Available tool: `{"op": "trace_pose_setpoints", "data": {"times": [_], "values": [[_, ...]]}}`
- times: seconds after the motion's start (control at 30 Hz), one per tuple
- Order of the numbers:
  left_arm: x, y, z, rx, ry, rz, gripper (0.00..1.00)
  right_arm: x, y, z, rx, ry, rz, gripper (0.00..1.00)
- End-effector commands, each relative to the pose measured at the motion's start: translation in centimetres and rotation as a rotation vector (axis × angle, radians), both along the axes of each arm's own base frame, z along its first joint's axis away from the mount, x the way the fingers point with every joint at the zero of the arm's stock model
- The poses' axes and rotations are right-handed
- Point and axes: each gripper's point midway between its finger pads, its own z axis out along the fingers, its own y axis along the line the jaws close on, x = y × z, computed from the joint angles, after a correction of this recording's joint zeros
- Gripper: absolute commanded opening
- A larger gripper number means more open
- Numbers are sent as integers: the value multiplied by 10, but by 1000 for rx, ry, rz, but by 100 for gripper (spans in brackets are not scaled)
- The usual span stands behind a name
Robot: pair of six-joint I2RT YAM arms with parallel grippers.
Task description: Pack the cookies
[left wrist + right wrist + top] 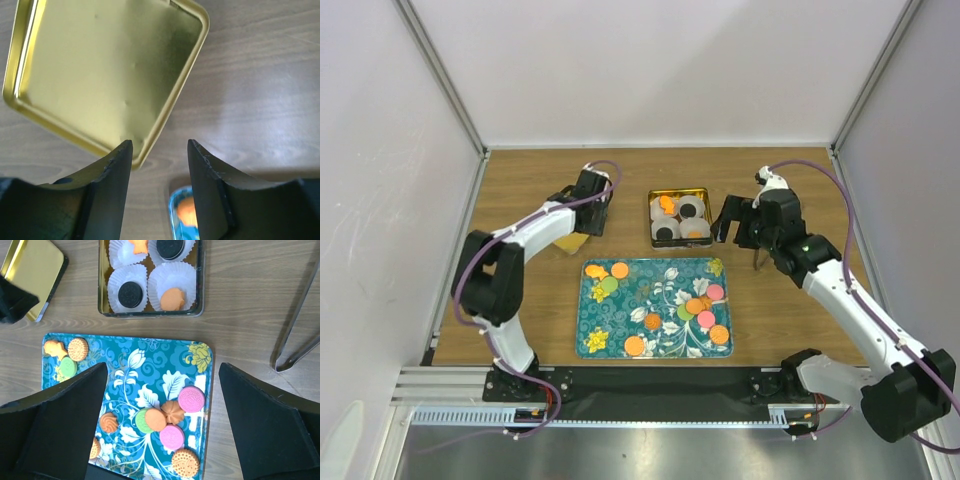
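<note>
Several cookies point(192, 399) in orange, pink and green lie on the teal flowered tray point(165, 347), in a cluster at its right point(702, 306) and another at its left corner point(606, 276). The open tin point(650, 218) behind the tray holds paper cups with black cookies point(131, 291) and orange ones point(172, 299). My right gripper point(162, 367) hangs open just right of the tin, with nothing between its fingers. My left gripper point(160, 145) stands open over the edge of the gold lid. Its left fingertip point(122, 155) is at the corner of the gold lid point(105, 70).
Metal tongs point(300, 325) lie on the wood to the right of the tray and tin. The gold lid point(572, 243) rests left of the tin, under the left arm. White walls and frame posts enclose the table on three sides.
</note>
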Motion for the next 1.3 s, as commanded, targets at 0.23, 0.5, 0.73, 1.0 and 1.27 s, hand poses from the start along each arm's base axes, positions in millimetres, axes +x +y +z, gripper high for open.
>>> {"op": "trace_pose_setpoints", "data": {"times": [0.23, 0.5, 0.73, 1.0, 1.27], "values": [[47, -6, -17, 17, 7, -24, 50, -13, 1, 9, 8, -22, 30, 100], [55, -1, -40, -64, 67, -2, 45, -15, -4, 5, -6, -19, 18, 100], [54, -6, -51, -98, 102, -15, 26, -15, -2, 4, -4, -17, 20, 100], [66, -6, -12, -106, 39, 1, 0, -12, 1, 4, 1, -25, 29, 99], [84, -35, 120, -292, -168, -55, 0, -4, 17, 15, 48, -46, 103, 100]]}}
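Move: Ahead of the left hand and to its left lies the gold lid, its middle about 6 cm forward, 6 cm left and 6 cm lower; its slanting right-hand edge runs close in front of the half-open fingers. The fish-shaped cookie on the tray is roughly 6 cm back and 1 cm right, and the box of filled paper cups some 7 cm ahead and 22 cm right. From the right hand the lid lies about 39 cm left, 9 cm ahead and 19 cm lower. Dipping forward and down onto the gold lid's right-hand edge, the left hand sinks about 6 cm while reaching some 4 cm farther out. There the half-open fingers shut and pinch the thin rim, then the hand climbs between 6 and 7 cm, easing a little farther forward with the edge still gripped. ##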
